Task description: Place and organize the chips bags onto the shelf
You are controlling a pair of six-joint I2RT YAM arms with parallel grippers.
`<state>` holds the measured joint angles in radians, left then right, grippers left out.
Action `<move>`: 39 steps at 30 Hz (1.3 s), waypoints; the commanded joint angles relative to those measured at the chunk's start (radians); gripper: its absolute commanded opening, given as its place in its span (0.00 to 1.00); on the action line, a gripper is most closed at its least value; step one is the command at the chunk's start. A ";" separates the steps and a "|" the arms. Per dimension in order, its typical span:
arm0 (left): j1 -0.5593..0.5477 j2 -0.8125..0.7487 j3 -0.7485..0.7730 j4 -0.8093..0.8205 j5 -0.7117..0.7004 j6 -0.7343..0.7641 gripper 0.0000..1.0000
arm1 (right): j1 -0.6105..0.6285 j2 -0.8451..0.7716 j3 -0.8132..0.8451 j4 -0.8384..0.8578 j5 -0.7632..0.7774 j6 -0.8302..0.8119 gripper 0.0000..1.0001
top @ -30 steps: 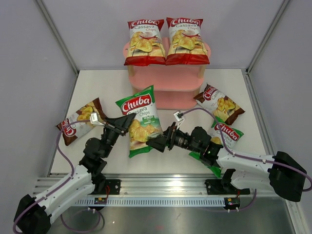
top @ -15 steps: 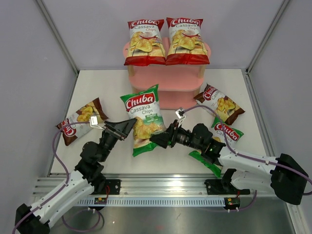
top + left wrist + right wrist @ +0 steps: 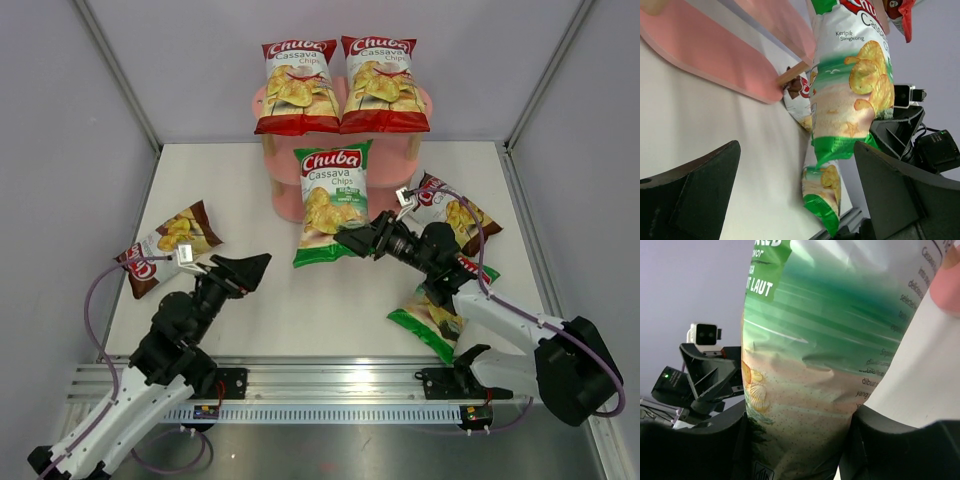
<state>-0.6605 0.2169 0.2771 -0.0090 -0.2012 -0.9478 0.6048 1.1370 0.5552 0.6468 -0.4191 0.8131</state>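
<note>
My right gripper (image 3: 350, 240) is shut on the lower edge of a green chips bag (image 3: 332, 198), holding it upright off the table in front of the pink shelf (image 3: 395, 160). The right wrist view shows that bag (image 3: 805, 365) pinched between the fingers of my right gripper (image 3: 797, 425). My left gripper (image 3: 247, 268) stands open and empty to the left, apart from the bag. Two red bags (image 3: 295, 85) (image 3: 385, 82) stand on the shelf's top board. A second green bag (image 3: 430, 320) lies partly under the right arm. Brown bags lie at the left (image 3: 170, 245) and right (image 3: 455, 215).
Through the left wrist view I see the shelf's pink lowest board (image 3: 715, 60), the held green bag (image 3: 850, 100) and the other green bag (image 3: 825, 195) on the white table. Grey walls close in both sides and the back.
My left gripper opened, let go of the green bag and drew back left. My right gripper shut on that bag and carried it up and back to the shelf's front.
</note>
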 commanded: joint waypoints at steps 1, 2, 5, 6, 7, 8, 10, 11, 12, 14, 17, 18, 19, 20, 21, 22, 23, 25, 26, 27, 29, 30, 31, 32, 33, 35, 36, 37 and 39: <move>-0.004 -0.013 0.152 -0.225 -0.084 0.121 0.99 | -0.068 0.039 0.061 0.148 -0.067 0.057 0.18; -0.004 -0.007 0.186 -0.265 -0.095 0.141 0.99 | -0.082 0.073 0.077 0.158 -0.076 0.079 0.18; -0.004 0.004 0.293 -0.412 -0.136 0.207 0.99 | -0.121 0.137 0.103 0.201 -0.099 0.118 0.19; -0.004 0.004 0.316 -0.449 -0.151 0.217 0.99 | -0.131 0.150 0.107 0.218 -0.101 0.127 0.19; -0.004 0.001 0.362 -0.509 -0.173 0.245 0.99 | -0.140 0.162 0.114 0.232 -0.109 0.127 0.19; -0.004 -0.004 0.381 -0.529 -0.176 0.260 0.99 | -0.152 0.181 0.127 0.234 -0.106 0.127 0.20; -0.004 -0.013 0.428 -0.588 -0.181 0.305 0.99 | -0.165 0.214 0.156 0.218 -0.102 0.129 0.21; -0.004 -0.011 0.444 -0.600 -0.175 0.325 0.99 | -0.171 0.225 0.167 0.223 -0.104 0.127 0.21; -0.004 -0.008 0.459 -0.614 -0.172 0.358 0.99 | -0.177 0.236 0.179 0.211 -0.099 0.124 0.22; -0.004 0.013 0.505 -0.666 -0.165 0.385 0.99 | -0.180 0.277 0.230 0.183 -0.096 0.113 0.22; -0.004 0.045 0.569 -0.746 -0.152 0.426 0.99 | -0.188 0.349 0.298 0.158 -0.102 0.130 0.27; -0.004 0.050 0.586 -0.784 -0.159 0.438 0.99 | -0.188 0.369 0.313 0.157 -0.103 0.138 0.30; -0.004 0.052 0.600 -0.799 -0.159 0.448 0.99 | -0.191 0.401 0.342 0.155 -0.104 0.152 0.31; -0.004 0.044 0.620 -0.809 -0.161 0.460 0.99 | -0.189 0.417 0.354 0.151 -0.101 0.158 0.32; -0.004 0.035 0.623 -0.812 -0.156 0.490 0.99 | -0.191 0.431 0.368 0.149 -0.089 0.164 0.33; -0.004 0.027 0.626 -0.812 -0.155 0.506 0.99 | -0.189 0.460 0.394 0.148 -0.080 0.178 0.33; -0.004 0.004 0.628 -0.810 -0.155 0.520 0.99 | -0.192 0.477 0.408 0.146 -0.075 0.185 0.33; -0.004 -0.016 0.625 -0.799 -0.141 0.553 0.99 | -0.191 0.529 0.457 0.148 -0.081 0.201 0.33; -0.005 -0.028 0.622 -0.798 -0.138 0.560 0.99 | -0.191 0.544 0.474 0.146 -0.084 0.208 0.34; -0.004 -0.046 0.610 -0.790 -0.135 0.563 0.99 | -0.191 0.559 0.486 0.155 -0.092 0.215 0.34; -0.005 -0.065 0.597 -0.780 -0.119 0.566 0.99 | -0.192 0.598 0.517 0.162 -0.093 0.228 0.34; -0.005 -0.080 0.588 -0.769 -0.104 0.567 0.99 | -0.191 0.607 0.528 0.159 -0.093 0.228 0.35; -0.005 -0.086 0.579 -0.764 -0.098 0.570 0.99 | -0.191 0.627 0.551 0.154 -0.093 0.233 0.35; -0.004 -0.091 0.576 -0.760 -0.092 0.572 0.99 | -0.191 0.635 0.561 0.149 -0.093 0.235 0.38; -0.004 -0.094 0.574 -0.757 -0.084 0.573 0.99 | -0.189 0.644 0.572 0.146 -0.093 0.242 0.39; -0.004 -0.096 0.573 -0.753 -0.081 0.573 0.99 | -0.189 0.671 0.600 0.143 -0.092 0.262 0.41; -0.004 -0.093 0.570 -0.750 -0.075 0.575 0.99 | -0.189 0.679 0.609 0.140 -0.092 0.273 0.45; -0.004 -0.088 0.570 -0.750 -0.070 0.578 0.99 | -0.189 0.693 0.624 0.137 -0.092 0.290 0.52; -0.004 -0.085 0.568 -0.747 -0.060 0.581 0.99 | -0.186 0.702 0.630 0.125 -0.087 0.305 0.61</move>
<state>-0.6605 0.1280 0.8536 -0.8078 -0.3050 -0.3996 0.4187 1.8278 1.1286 0.7353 -0.4995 1.0729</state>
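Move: The upright green bag, already pinched by the right hand at its bottom right part, is bound for the left half of the middle shelf, about 20 cm ahead of that hand, 7 cm to its left and 3 cm lower. Above on the top board stand the left red bag, some 24 cm ahead and 9 cm left, and the right red bag, as far ahead but 6 cm right, both about 27 cm higher. From the empty left hand that shelf spot lies roughly 27 cm ahead and 10 cm right, slightly lower. The green bag is carried some 18 cm forward into the gap between middle and top boards, the right hand keeping its pinch at nearly level height, its path bowing slightly right and then back left while the wrist tips about 15 degrees forward. The left hand, open and empty, backs off left, up and towards its base, rolling its left side up. ##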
